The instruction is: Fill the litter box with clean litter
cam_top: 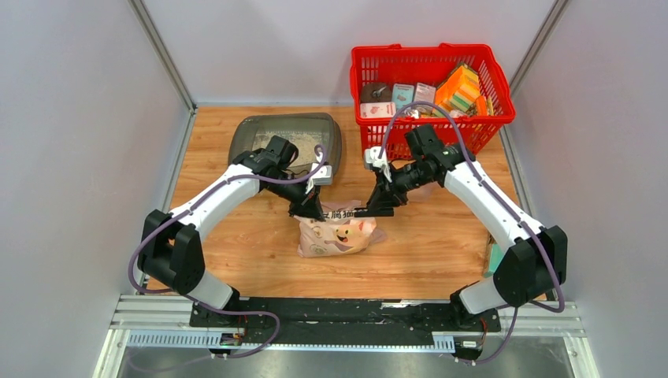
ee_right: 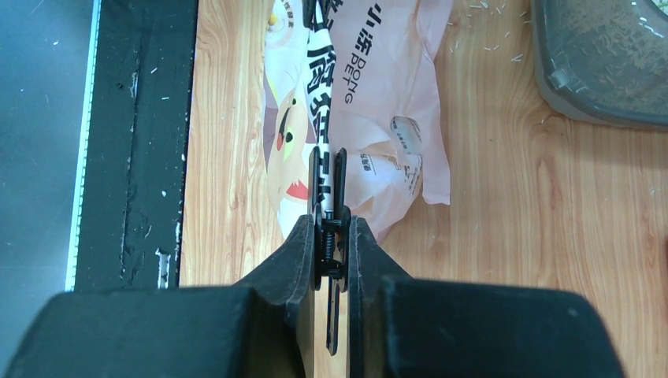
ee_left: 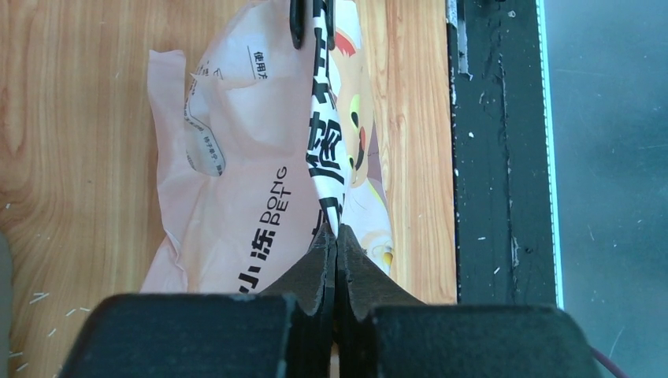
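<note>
The pinkish-cream litter bag (cam_top: pixel 339 234) with a cartoon animal lies on the wooden table between both arms. My left gripper (cam_top: pixel 309 206) is shut on its folded top edge, seen in the left wrist view (ee_left: pixel 337 233) over the bag (ee_left: pixel 236 181). My right gripper (cam_top: pixel 378 206) is shut on a black spring clip (ee_right: pixel 314 177) clamped on the same edge of the bag (ee_right: pixel 378 87); the gripper shows in its own view (ee_right: pixel 331 224). The clip also shows in the left wrist view (ee_left: pixel 297 24). The dark grey litter box (cam_top: pixel 246 135) stands behind the left arm, with pale granules (cam_top: pixel 295 146) in it.
A red mesh basket (cam_top: pixel 432 57) with several packages stands at the back right. Loose granules (ee_right: pixel 492 16) lie scattered on the wood near the litter box (ee_right: pixel 551 87). A black base rail (cam_top: pixel 346 311) runs along the near edge. Grey walls close both sides.
</note>
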`<state>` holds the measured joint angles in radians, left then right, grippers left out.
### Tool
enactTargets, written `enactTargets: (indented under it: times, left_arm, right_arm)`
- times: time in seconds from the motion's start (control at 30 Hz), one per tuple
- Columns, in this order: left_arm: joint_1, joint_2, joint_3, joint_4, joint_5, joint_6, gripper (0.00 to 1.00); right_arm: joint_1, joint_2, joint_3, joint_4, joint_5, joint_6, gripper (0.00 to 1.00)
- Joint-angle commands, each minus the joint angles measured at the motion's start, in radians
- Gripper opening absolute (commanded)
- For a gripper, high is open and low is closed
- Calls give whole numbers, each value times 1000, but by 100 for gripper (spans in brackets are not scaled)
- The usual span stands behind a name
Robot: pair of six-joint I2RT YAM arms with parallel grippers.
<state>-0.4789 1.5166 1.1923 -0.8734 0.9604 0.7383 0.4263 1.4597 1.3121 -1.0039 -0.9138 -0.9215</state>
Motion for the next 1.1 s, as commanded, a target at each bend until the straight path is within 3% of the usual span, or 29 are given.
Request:
enactTargets:
  times: [0.0, 0.3, 0.8, 0.9, 0.93, 1.07]
  left_arm:
    - [-6, -15, -5, 54, 40, -52, 0]
    - [-6, -53, -36, 180, 38, -160, 2]
    - [-6, -85, -48, 232, 41, -198, 2]
    - [-6, -93, -48, 222, 38, -191, 8]
    - [-6, -99, -48, 211, 29, -183, 17]
    - [8, -133, -43, 105, -6, -99, 33]
  right_arm:
    - [25, 14, 52, 25, -28, 21, 0]
    - [72, 36, 47, 60, 7, 61, 0]
    - [135, 91, 59, 174, 29, 202, 0]
    - [138, 91, 41, 217, 13, 239, 0]
    - [138, 91, 35, 226, 13, 248, 0]
    - [138, 88, 19, 258, 13, 270, 0]
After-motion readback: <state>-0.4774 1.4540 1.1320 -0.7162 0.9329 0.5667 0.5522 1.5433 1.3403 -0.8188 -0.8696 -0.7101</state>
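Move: The right hand holds the black clip, whose leading end already straddles the litter bag's folded top; the middle of that fold lies about 7 cm to its left and 1 cm back, at nearly the same height. The left hand pinches the fold's left end, its middle some 6 cm to the right and 1 cm ahead. From the right hand, the litter box lies about 25 cm left, 17 cm ahead and 16 cm below. Right hand slides the clip about 5 cm left along the folded bag top; left fingers then let go. ##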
